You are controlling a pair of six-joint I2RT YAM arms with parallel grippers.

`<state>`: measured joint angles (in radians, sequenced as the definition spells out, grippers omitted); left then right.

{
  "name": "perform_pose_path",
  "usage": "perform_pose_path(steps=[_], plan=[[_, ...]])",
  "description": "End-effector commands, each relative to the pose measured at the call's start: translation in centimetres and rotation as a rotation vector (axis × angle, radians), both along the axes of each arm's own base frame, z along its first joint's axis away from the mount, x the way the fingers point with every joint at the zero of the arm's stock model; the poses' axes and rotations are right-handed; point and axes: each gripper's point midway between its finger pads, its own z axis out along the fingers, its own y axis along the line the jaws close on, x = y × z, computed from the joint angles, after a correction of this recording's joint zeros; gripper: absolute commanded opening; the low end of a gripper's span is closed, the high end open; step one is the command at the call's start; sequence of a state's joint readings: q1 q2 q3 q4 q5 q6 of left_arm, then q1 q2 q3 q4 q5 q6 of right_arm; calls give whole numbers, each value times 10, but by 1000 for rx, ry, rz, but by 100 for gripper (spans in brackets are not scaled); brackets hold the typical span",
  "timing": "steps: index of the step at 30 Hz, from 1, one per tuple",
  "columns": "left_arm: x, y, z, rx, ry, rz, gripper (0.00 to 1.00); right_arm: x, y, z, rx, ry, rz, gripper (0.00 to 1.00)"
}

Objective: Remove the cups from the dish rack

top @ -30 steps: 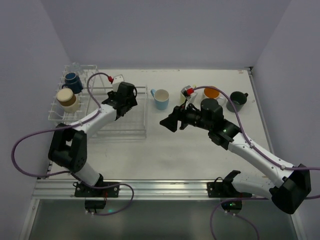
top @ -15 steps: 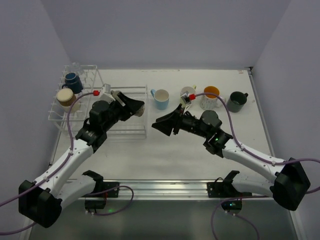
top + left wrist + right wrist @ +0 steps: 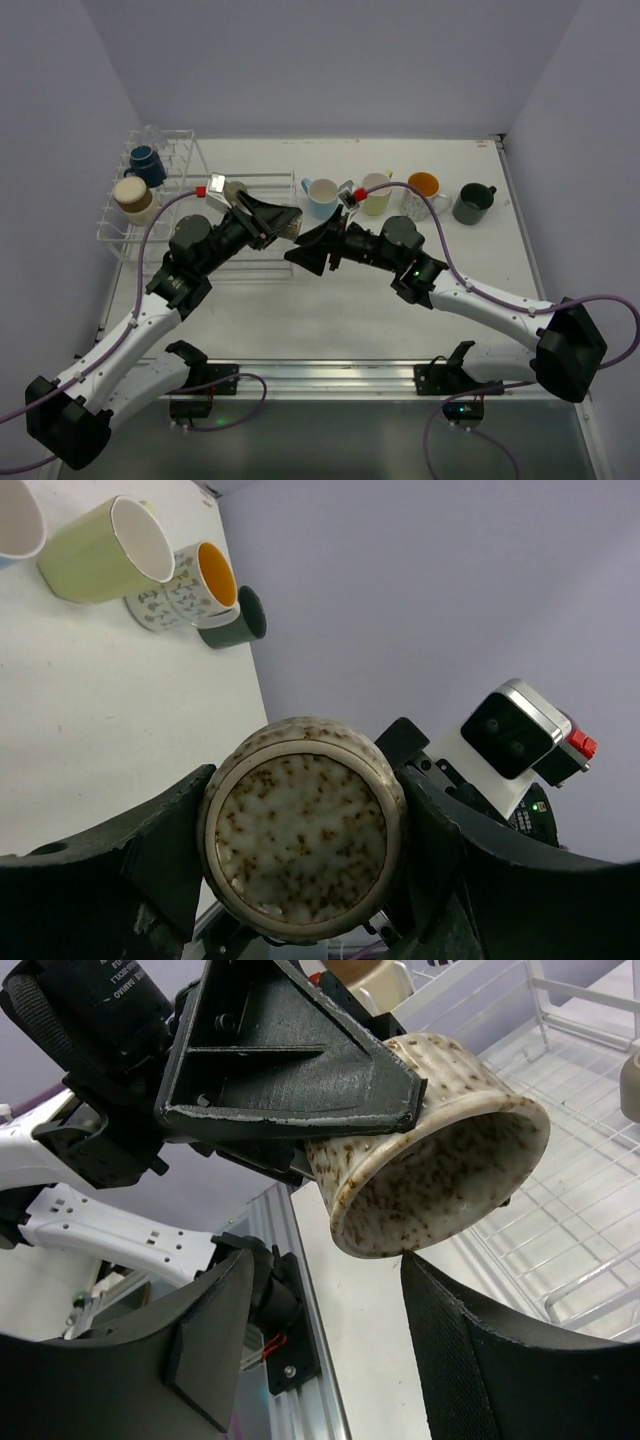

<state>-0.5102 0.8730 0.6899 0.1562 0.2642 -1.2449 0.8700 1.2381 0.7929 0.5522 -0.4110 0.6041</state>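
Note:
My left gripper [image 3: 280,220] is shut on a speckled grey-brown cup [image 3: 300,835], held on its side above the table with the base toward the left wrist camera. In the right wrist view the cup's mouth [image 3: 440,1150] faces my right gripper [image 3: 320,1345], which is open, its fingertips just short of the rim. From above, the right gripper [image 3: 298,252] meets the cup beside the white dish rack [image 3: 262,262]. A navy cup [image 3: 146,163] and a cream cup [image 3: 133,199] sit in the rack's tall part.
Standing in a row on the table behind the grippers are a light blue cup [image 3: 322,197], a yellow-green cup [image 3: 376,193], a white cup with orange inside [image 3: 424,193] and a dark green cup [image 3: 473,203]. Walls close in the back and sides.
My left arm has swung out of the rack and carried the speckled cup to the right. The right gripper has moved left to meet the cup's mouth.

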Motion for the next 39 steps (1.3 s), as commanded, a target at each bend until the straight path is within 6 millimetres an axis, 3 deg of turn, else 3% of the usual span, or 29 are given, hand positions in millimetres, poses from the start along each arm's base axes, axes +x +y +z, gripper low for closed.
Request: perform_pose_path(steps=[1, 7, 10, 17, 21, 27, 31, 33, 34, 38, 39], plan=[[-19, -9, 21, -78, -27, -78, 40, 1, 4, 43, 67, -133, -24, 63], [-25, -7, 23, -83, -27, -75, 40, 4, 5, 42, 68, -141, -52, 62], [-23, -2, 18, -51, -25, -42, 40, 5, 6, 43, 46, -146, -60, 56], [-17, 15, 13, 24, -45, 62, 40, 6, -12, 41, 14, -163, -137, 64], [-20, 5, 9, 7, -27, 7, 40, 6, -8, 48, 15, -181, -125, 67], [-28, -7, 14, -51, -36, -69, 41, 2, 8, 55, 68, -172, -52, 60], [-31, -10, 14, -68, -36, -94, 44, 2, 12, 60, 114, -168, -39, 52], [-32, -10, 12, -73, -30, -96, 46, 4, 12, 65, 157, -160, -55, 42], [-33, -9, 9, -72, -25, -96, 47, 9, 11, 67, 177, -155, -82, 37], [-36, -4, 5, -50, -33, -80, 60, 9, 1, 70, 257, -153, -114, 0], [-33, -2, 3, -31, -39, -59, 64, 7, 0, 67, 261, -144, -114, 0]])
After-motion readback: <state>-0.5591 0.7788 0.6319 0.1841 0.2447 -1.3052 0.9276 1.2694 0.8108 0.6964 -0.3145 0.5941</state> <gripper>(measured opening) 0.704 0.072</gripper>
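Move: The speckled cup is already held in the left fingers, its middle about 1 cm right of the left hand point, its mouth towards the right hand. From the right hand it lies some 5 cm ahead, 4 cm to the left and 3 cm higher. Far below on the table, the light blue cup stands about 34 cm ahead of the right hand and 4 cm to its right, the pale green cup about 33 cm ahead and 20 cm right, both some 25 cm down. The right hand, fingers parted, works its way up about 3 cm and then slightly left to the near, lower edge of the speckled cup's mouth, backing off a touch midway, and at the very end shuts almost fully to pinch the rim wall between its fingertips. Meanwhile the left hand keeps its grip on the cup and eases back some 2.5 cm towards the right hand, bobbing up and down by about a centimetre. ##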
